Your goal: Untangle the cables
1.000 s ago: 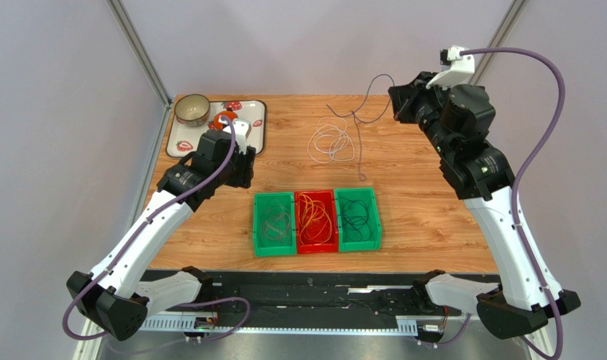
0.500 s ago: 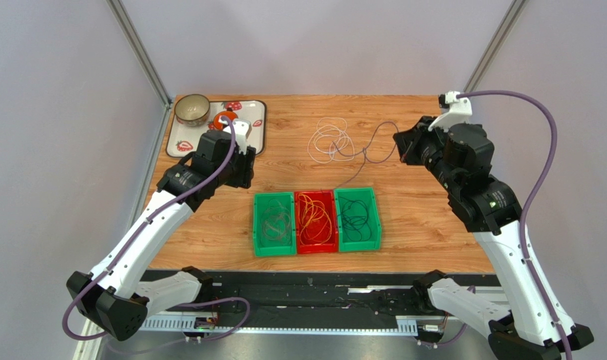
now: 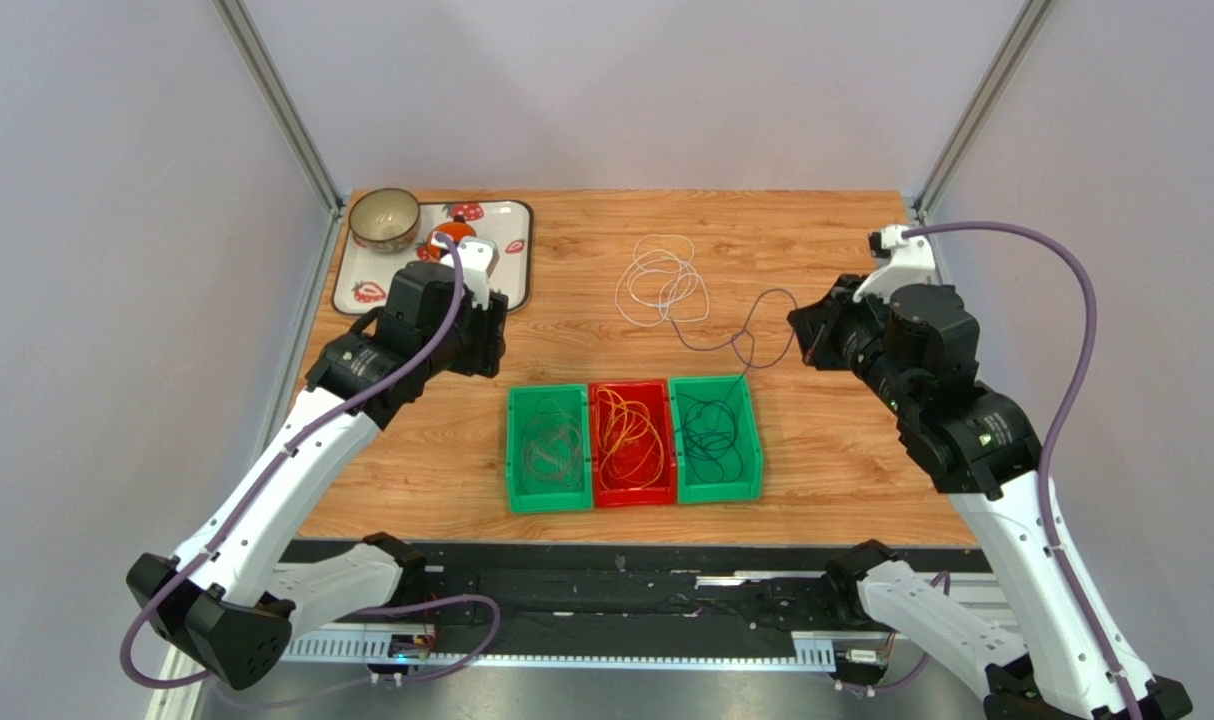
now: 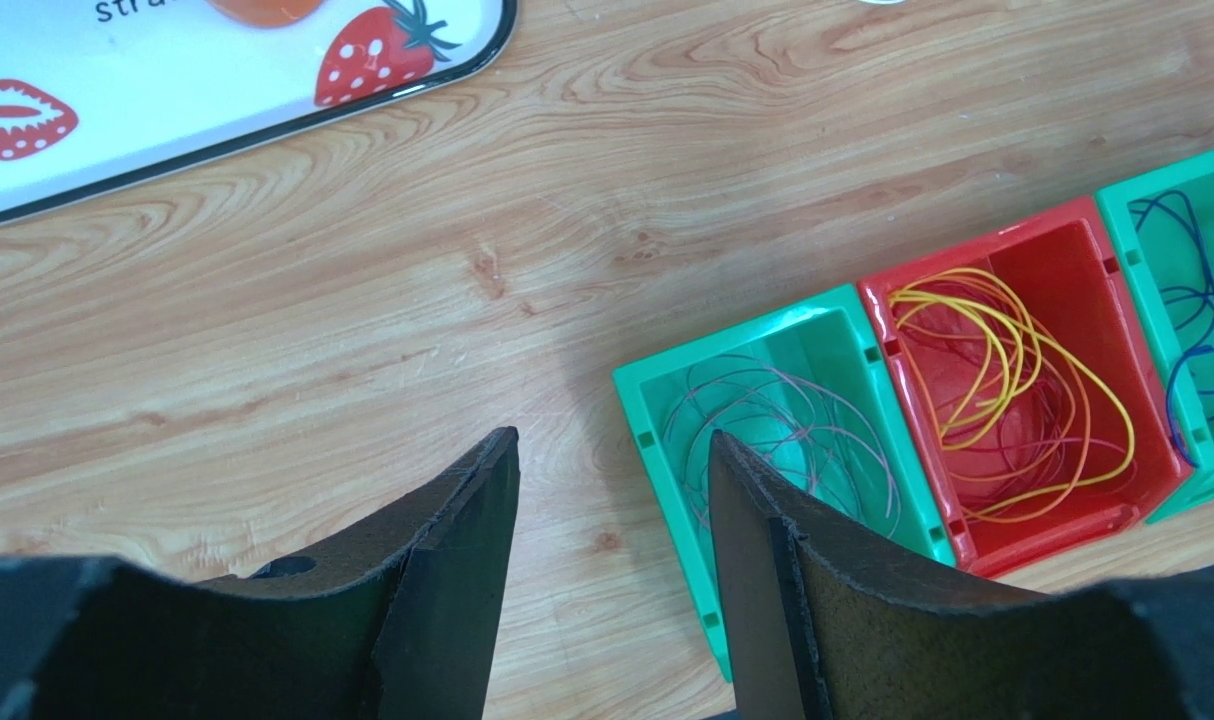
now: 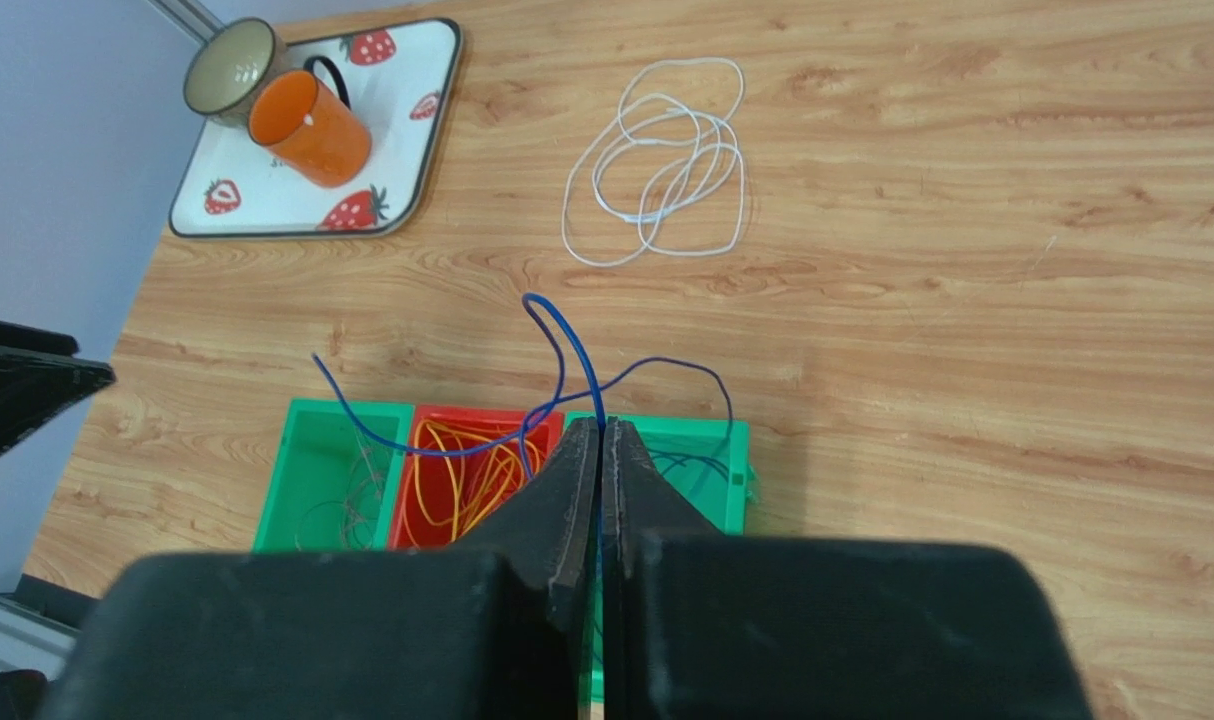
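My right gripper (image 3: 798, 333) is shut on a thin dark blue cable (image 5: 651, 360) and holds it above the table, right of the bins. The cable's loose ends hang toward the red bin (image 5: 463, 425) and the right green bin (image 5: 736, 438). A white cable (image 3: 663, 285) lies coiled on the wood behind the bins, apart from the blue one. My left gripper (image 4: 613, 450) stands open with nothing in it, over bare wood just left of the left green bin (image 4: 673, 480). That bin holds grey-pink wires, the red bin (image 3: 633, 387) orange ones, the right green bin (image 3: 751, 435) dark ones.
A strawberry-print tray (image 3: 505, 267) sits at the back left corner, carrying a bowl (image 3: 383, 219) and an orange mug (image 3: 448, 237). The three bins stand side by side at the table's middle front. Metal frame posts rise at both back corners.
My right arm has come down and toward the front with the blue cable, drawing it off the white coil. The cable's tail now hangs over the bins. The left arm has barely moved.
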Tool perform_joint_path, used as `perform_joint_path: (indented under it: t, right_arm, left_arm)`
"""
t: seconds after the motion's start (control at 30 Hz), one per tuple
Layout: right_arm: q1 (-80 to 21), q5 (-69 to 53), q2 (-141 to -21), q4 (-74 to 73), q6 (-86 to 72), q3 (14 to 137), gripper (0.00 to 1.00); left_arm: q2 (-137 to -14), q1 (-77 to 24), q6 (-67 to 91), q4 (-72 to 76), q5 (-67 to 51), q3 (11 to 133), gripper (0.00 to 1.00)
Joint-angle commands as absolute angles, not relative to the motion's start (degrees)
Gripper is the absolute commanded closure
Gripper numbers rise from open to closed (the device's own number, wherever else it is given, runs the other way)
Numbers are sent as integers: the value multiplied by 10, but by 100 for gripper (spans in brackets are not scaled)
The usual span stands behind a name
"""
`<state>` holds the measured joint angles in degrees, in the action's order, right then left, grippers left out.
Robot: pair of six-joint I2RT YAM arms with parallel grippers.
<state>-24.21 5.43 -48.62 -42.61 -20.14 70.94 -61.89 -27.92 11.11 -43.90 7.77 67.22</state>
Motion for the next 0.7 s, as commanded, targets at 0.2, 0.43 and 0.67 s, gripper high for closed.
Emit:
perform_joint_path:
  t: [0.2, 0.43, 0.67]
  right_arm:
    - [-243, 10, -479, -378, -261, 593, 100]
    - [-243, -41, -502, -370, -290, 560, 100]
    - [-243, 59, -533, -445, -308, 542, 100]
  left_arm:
    - [-601, -275, 104, -431, 74, 675, 42]
    - [-602, -275, 103, -431, 75, 675, 42]
    - [-606, -275, 104, -430, 75, 676, 42]
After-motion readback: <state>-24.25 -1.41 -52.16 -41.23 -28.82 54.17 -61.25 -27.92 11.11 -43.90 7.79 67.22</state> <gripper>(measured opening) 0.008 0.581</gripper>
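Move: The right hand holds the blue cable high up; the right green bin it is bound for has its middle about 5 cm left, 2 cm back and 31 cm below. The red bin lies some 18 cm left, 2 cm back, equally low, and the white cable about 24 cm ahead, 13 cm left, 33 cm down. From the idle left hand, the right green bin is roughly 31 cm right, 3 cm back and 21 cm below. The right hand sinks about 13 cm towards the right green bin, tipping down 20 degrees, still pinching the blue cable. ##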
